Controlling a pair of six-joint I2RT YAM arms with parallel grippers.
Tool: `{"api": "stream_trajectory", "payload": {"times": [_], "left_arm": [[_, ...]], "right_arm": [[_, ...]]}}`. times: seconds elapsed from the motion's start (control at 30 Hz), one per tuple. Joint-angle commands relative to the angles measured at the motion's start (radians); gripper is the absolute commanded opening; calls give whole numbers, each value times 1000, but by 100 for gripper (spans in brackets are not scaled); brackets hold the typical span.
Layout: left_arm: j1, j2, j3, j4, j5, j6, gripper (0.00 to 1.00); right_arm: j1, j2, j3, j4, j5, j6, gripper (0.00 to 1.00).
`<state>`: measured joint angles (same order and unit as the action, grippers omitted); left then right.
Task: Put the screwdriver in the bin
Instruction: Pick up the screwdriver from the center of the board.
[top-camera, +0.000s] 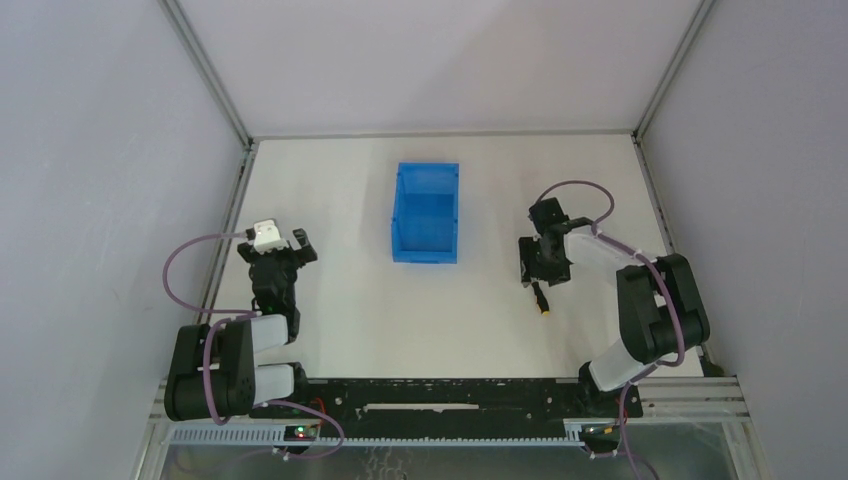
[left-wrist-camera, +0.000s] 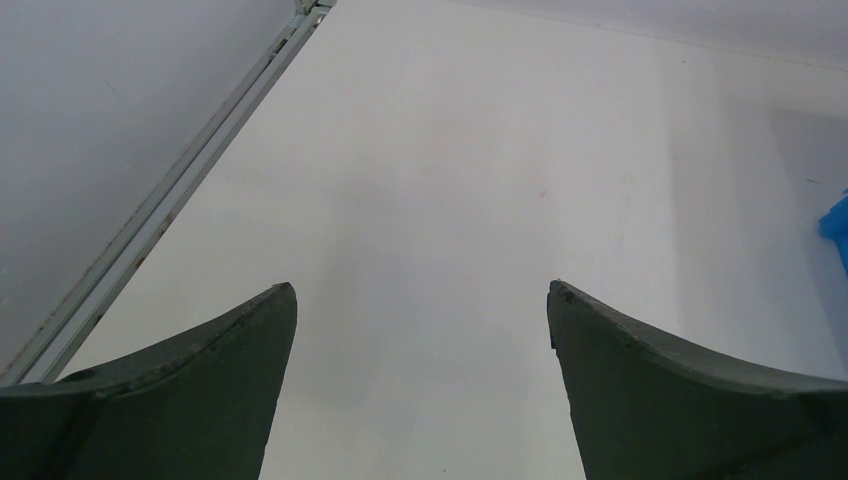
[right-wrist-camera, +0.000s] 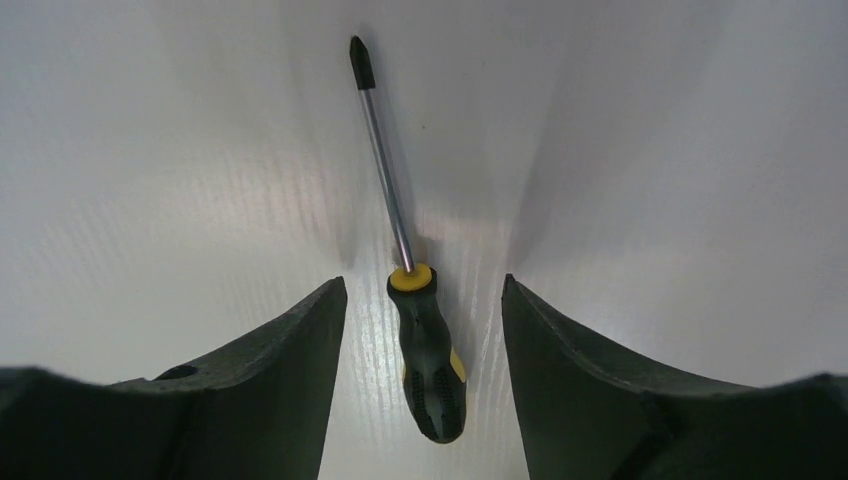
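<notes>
The screwdriver (right-wrist-camera: 428, 350) lies flat on the white table, its black-and-yellow handle between the fingers of my right gripper (right-wrist-camera: 422, 280) and its thin metal shaft pointing away. The jaws stand open, with a gap on each side of the handle and neither finger touching it. In the top view the screwdriver (top-camera: 542, 298) shows just below the right gripper (top-camera: 541, 266), to the right of the blue bin (top-camera: 425, 250). My left gripper (top-camera: 290, 250) hovers at the table's left, open with nothing in it (left-wrist-camera: 421, 285). A sliver of the bin (left-wrist-camera: 838, 225) shows at the left wrist view's right edge.
Grey enclosure walls and metal frame rails (top-camera: 232, 215) border the table on the left, back and right. The bin stands upright at the middle back, its low lip toward the arms. A black rail (top-camera: 450, 392) joins the arm bases at the near edge.
</notes>
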<state>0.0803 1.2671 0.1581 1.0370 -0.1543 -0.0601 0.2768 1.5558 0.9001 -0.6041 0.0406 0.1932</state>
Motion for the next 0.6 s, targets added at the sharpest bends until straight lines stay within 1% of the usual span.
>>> {"api": "stream_trajectory", "payload": {"times": [0.0, 0.1, 0.17, 0.23, 0.27, 0.3, 0.33, 0.47, 0.5, 0.57], "left_arm": [[-8, -8, 29, 31, -11, 22, 100], [-8, -8, 28, 31, -11, 22, 100], [-8, -8, 29, 31, -11, 22, 100], [-8, -8, 28, 30, -11, 23, 100], [-8, -8, 28, 31, -11, 24, 100], [-8, -8, 29, 31, -11, 23, 100], [-8, -8, 30, 31, -11, 23, 100], [-8, -8, 29, 31, -11, 23, 100], [-8, -8, 29, 31, -11, 22, 100], [-7, -8, 30, 31, -11, 22, 100]], "right_arm": [[13, 14, -19, -6, -12, 40, 65], [28, 12, -32, -20, 26, 56, 64], [39, 10, -36, -25, 35, 67, 57], [51, 9, -35, -27, 47, 74, 52], [55, 9, -35, -29, 53, 77, 48], [55, 9, -35, -29, 56, 78, 40], [57, 8, -35, -29, 58, 78, 37], [58, 7, -35, -28, 65, 77, 16], [58, 7, -35, -27, 66, 75, 12], [59, 0, -35, -24, 71, 74, 9]]}}
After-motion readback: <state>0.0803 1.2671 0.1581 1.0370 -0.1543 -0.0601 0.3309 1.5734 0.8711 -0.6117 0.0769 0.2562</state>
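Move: The screwdriver lies nearly in line with the right hand's forward axis. The middle of its handle is about 3 cm back from the half-open fingers, about level sideways and roughly 1 cm below, with the shaft running forward from it. The blue bin stands some 24 cm to the right hand's left and 16 cm farther out, its middle about 3 cm higher. From the idle left hand, the handle is roughly 58 cm to the right, 11 cm back and 10 cm lower. The right hand first draws back about 1.5 cm and sinks a little over 1 cm, settling low astride the front part of the screwdriver's handle with its fingers still pointing down. It then stays at that height and shifts not quite 1 cm to the left as the fingers shut from about two-thirds open, pinching the handle from both sides just behind the yellow collar, the gripper's effort rising at the end. ##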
